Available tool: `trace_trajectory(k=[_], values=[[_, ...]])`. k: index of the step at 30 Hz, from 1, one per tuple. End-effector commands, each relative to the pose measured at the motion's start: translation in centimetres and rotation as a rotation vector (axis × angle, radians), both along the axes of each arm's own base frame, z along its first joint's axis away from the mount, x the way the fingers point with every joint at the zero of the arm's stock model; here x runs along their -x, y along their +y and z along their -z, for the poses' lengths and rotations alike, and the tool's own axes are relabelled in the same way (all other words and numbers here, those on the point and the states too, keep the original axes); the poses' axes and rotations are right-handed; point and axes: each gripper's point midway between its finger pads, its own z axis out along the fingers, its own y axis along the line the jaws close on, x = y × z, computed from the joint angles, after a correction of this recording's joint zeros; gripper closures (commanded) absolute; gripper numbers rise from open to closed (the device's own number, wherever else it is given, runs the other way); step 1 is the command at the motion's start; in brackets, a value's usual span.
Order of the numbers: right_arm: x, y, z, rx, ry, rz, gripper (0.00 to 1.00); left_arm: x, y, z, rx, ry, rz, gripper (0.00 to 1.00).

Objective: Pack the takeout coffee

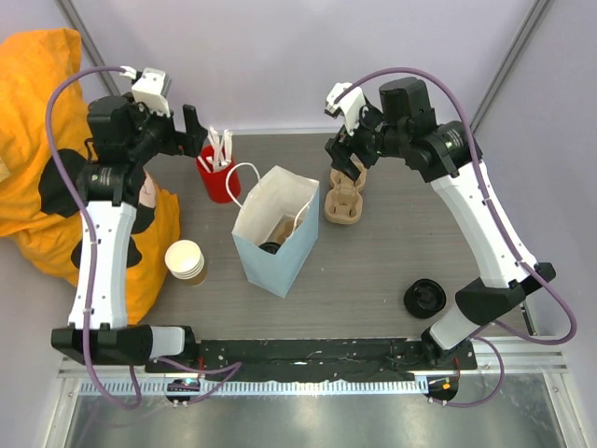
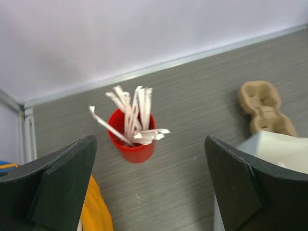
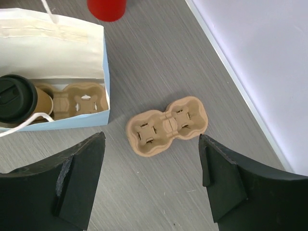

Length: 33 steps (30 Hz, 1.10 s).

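Observation:
The takeout coffee [image 3: 17,98], a tan cup with a black lid, stands inside the pale blue paper bag [image 3: 57,33] in a cardboard cup carrier [image 3: 79,100]. From above, only its dark lid [image 1: 273,247] shows through the mouth of the bag [image 1: 266,266]. My right gripper [image 3: 151,137] is open and empty, above a second carrier [image 3: 166,125] on the table to the right of the bag. My left gripper [image 2: 149,144] is open wide and empty, high over the red cup of wrapped straws [image 2: 132,132], left of the bag [image 2: 279,149].
A stack of lidless paper cups [image 1: 186,261] stands left of the bag. A loose black lid lies at the front right. Orange cloth [image 1: 37,140] bulges at the table's left edge. The red straw cup [image 1: 217,177] is at the back, and the spare carrier [image 1: 343,201] sits under the right gripper [image 1: 350,168].

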Motion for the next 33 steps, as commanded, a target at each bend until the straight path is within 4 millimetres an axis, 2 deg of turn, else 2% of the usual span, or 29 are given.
trace_trajectory(k=[1, 3, 4, 10, 11, 17, 18, 20, 21, 24, 30, 33], values=[[-1.3, -0.6, -1.9, -0.063, -0.064, 0.065, 0.18, -5.0, 3.2, 3.6, -0.017, 0.058, -0.189, 0.00], [-1.7, -1.0, -1.9, -0.065, -0.067, 0.086, 0.18, -6.3, 4.0, 4.7, -0.031, 0.078, -0.240, 0.00], [-2.0, -1.4, -1.9, -0.066, -0.068, 0.099, 0.18, -7.2, 4.1, 6.1, -0.003, 0.118, -0.261, 0.00], [-2.3, -2.1, -1.2, -0.066, -0.050, 0.112, 0.18, -9.8, 4.5, 9.4, 0.030, 0.185, -0.312, 0.00], [-2.4, -2.1, -0.9, -0.062, -0.044, 0.111, 0.18, -10.4, 4.5, 10.5, 0.036, 0.207, -0.318, 0.00], [-2.5, -2.4, -0.4, -0.060, -0.027, 0.111, 0.18, -12.0, 4.1, 13.9, 0.058, 0.276, -0.316, 0.00], [-2.5, -2.4, -0.3, -0.059, -0.022, 0.109, 0.18, -12.1, 4.1, 14.7, 0.055, 0.288, -0.315, 0.03], [-2.5, -2.4, 0.0, -0.059, -0.014, 0.106, 0.18, -12.7, 4.4, 15.1, 0.050, 0.276, -0.330, 0.05], [-2.5, -2.4, 0.0, -0.058, -0.012, 0.106, 0.18, -12.9, 4.5, 16.0, 0.045, 0.291, -0.333, 0.06], [-2.6, -2.3, 0.5, -0.055, 0.000, 0.101, 0.18, -13.6, 4.5, 17.1, 0.046, 0.305, -0.339, 0.10], [-2.8, -2.3, 0.7, -0.052, 0.009, 0.101, 0.18, -14.6, 4.9, 18.1, 0.043, 0.299, -0.357, 0.20], [-2.8, -2.2, 1.0, -0.050, 0.017, 0.097, 0.18, -15.0, 5.0, 18.7, 0.040, 0.300, -0.359, 0.22]])
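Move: The straws in their red cup stand roughly 15 cm ahead of the left hand, about straight on sideways, and their middle is some 30 cm below it. The paper bag, also about 30 cm down, lies 14 cm to that hand's right and 4 cm back. The stack of paper cups is about 9 cm to its left and 11 cm back, lower still. From the right hand, the straws are about 17 cm ahead, 28 cm left and 27 cm below. Down and forward onto the straws goes the left hand, sinking about 20 cm while reaching some 13 cm out and drifting a little left, fast at first, then slower. Its wrist tips down and turns counter-clockwise, roughly 20 degrees each, and the wide-open fingers start narrowing late; no touch can be made out. The empty right hand eases a few centimetres forward, right and down, away from the bag, then stays. ##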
